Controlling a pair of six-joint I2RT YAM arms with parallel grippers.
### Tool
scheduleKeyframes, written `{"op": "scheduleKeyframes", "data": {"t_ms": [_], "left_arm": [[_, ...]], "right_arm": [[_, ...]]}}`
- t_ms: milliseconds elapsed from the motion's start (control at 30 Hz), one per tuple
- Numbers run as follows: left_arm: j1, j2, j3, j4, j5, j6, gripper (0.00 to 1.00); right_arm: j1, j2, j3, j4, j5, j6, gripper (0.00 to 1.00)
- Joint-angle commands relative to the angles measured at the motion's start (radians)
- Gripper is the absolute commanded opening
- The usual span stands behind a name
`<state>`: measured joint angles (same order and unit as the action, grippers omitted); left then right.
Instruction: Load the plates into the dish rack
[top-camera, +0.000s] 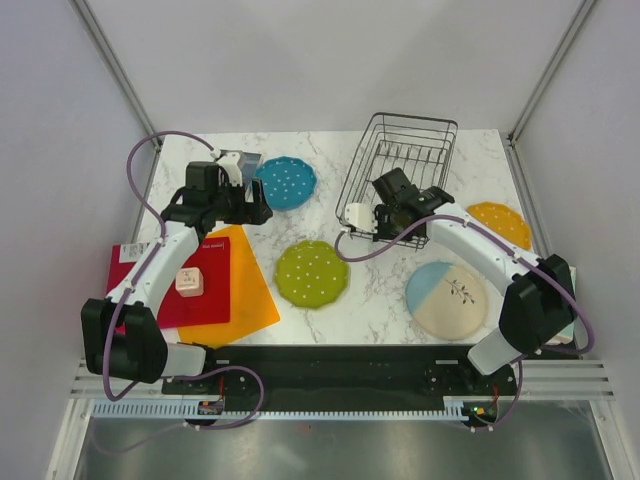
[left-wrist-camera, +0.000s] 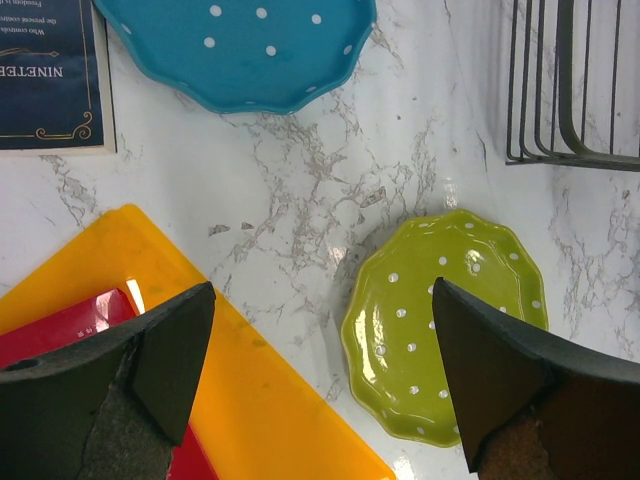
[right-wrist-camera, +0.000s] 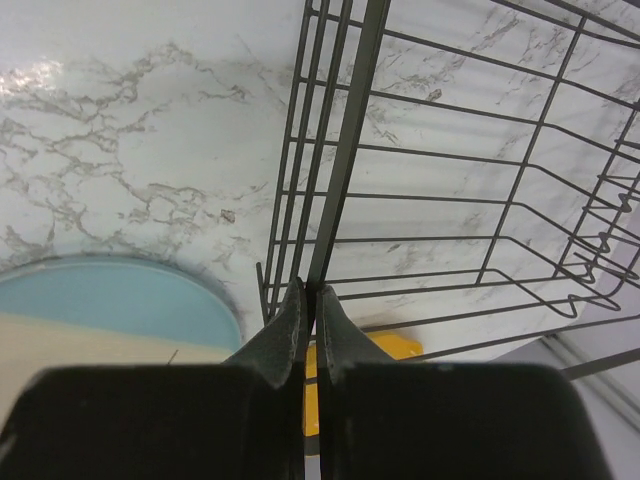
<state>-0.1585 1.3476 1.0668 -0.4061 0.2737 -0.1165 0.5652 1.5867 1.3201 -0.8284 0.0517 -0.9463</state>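
Observation:
The black wire dish rack (top-camera: 402, 160) stands at the back right with nothing in it. My right gripper (top-camera: 383, 192) is shut on the rack's near rim wire (right-wrist-camera: 345, 150), its fingertips (right-wrist-camera: 292, 308) pinching the wire. The cream plate with the blue segment (top-camera: 447, 298) lies flat in front of the rack, and the orange plate (top-camera: 500, 223) lies flat to the rack's right. My left gripper (left-wrist-camera: 322, 290) hangs open above the table, between the orange sheet (left-wrist-camera: 140, 290) and the lime-green plate (left-wrist-camera: 450, 320). Behind it, flat on the table, is the teal plate (top-camera: 286, 182).
A red sheet (top-camera: 150, 280) carrying a small beige block (top-camera: 190, 281) overlaps the orange sheet (top-camera: 245, 295) at the left. A dark blue printed card (left-wrist-camera: 50, 70) lies beside the teal plate. Frame posts and white walls close in the table.

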Motion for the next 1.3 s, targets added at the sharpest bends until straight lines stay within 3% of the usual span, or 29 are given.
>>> {"op": "scheduleKeyframes", "data": {"t_ms": [0,233,600,800,1167,1200,1267], "left_arm": [[0.002,-0.019,-0.002,0.039,0.030,-0.029,0.96],[0.002,-0.024,-0.014,0.049,0.028,-0.028,0.95],[0.002,-0.012,-0.050,0.101,0.059,-0.026,0.94],[0.002,0.010,-0.036,0.104,0.061,-0.032,0.94],[-0.004,0.056,-0.008,0.102,0.068,-0.038,0.94],[-0.006,0.058,-0.007,0.102,0.064,-0.037,0.94],[-0.007,0.062,-0.010,0.105,0.061,-0.037,0.94]], "right_arm": [[-0.001,-0.071,-0.038,0.040,-0.001,-0.220,0.00],[-0.092,-0.077,-0.068,0.041,-0.026,-0.272,0.00],[-0.280,-0.074,-0.067,0.037,-0.092,-0.519,0.00],[-0.298,-0.057,-0.067,0.048,-0.087,-0.493,0.03],[-0.346,0.032,-0.004,0.066,-0.093,-0.287,0.00],[-0.347,0.029,-0.012,0.074,-0.096,-0.287,0.02],[-0.349,0.022,-0.038,0.104,-0.092,-0.248,0.15]]}}
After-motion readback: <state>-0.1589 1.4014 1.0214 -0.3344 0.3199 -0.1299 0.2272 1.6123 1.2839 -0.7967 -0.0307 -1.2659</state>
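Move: The right hand is shut on the dish rack's near short rim. The rack's middle lies about 19 cm ahead of this hand, 5 cm to its right and some 5 cm below. The blue-and-cream plate is about 15 cm back and 12 cm right, the orange plate some 31 cm right and 6 cm ahead, and the lime plate 21 cm left and 8 cm back. From the left hand, the rack's middle lies roughly 42 cm right and 15 cm ahead. Still pinching the near rim, the right hand drags that end of the rack about 11 cm to the right and some 4 cm forward, towards the orange plate, sinking slightly. It pauses once most of the sideways pull is done, then eases a little farther forward with the fingers still shut. The left hand, open and empty, sinks about 2.5 cm. ##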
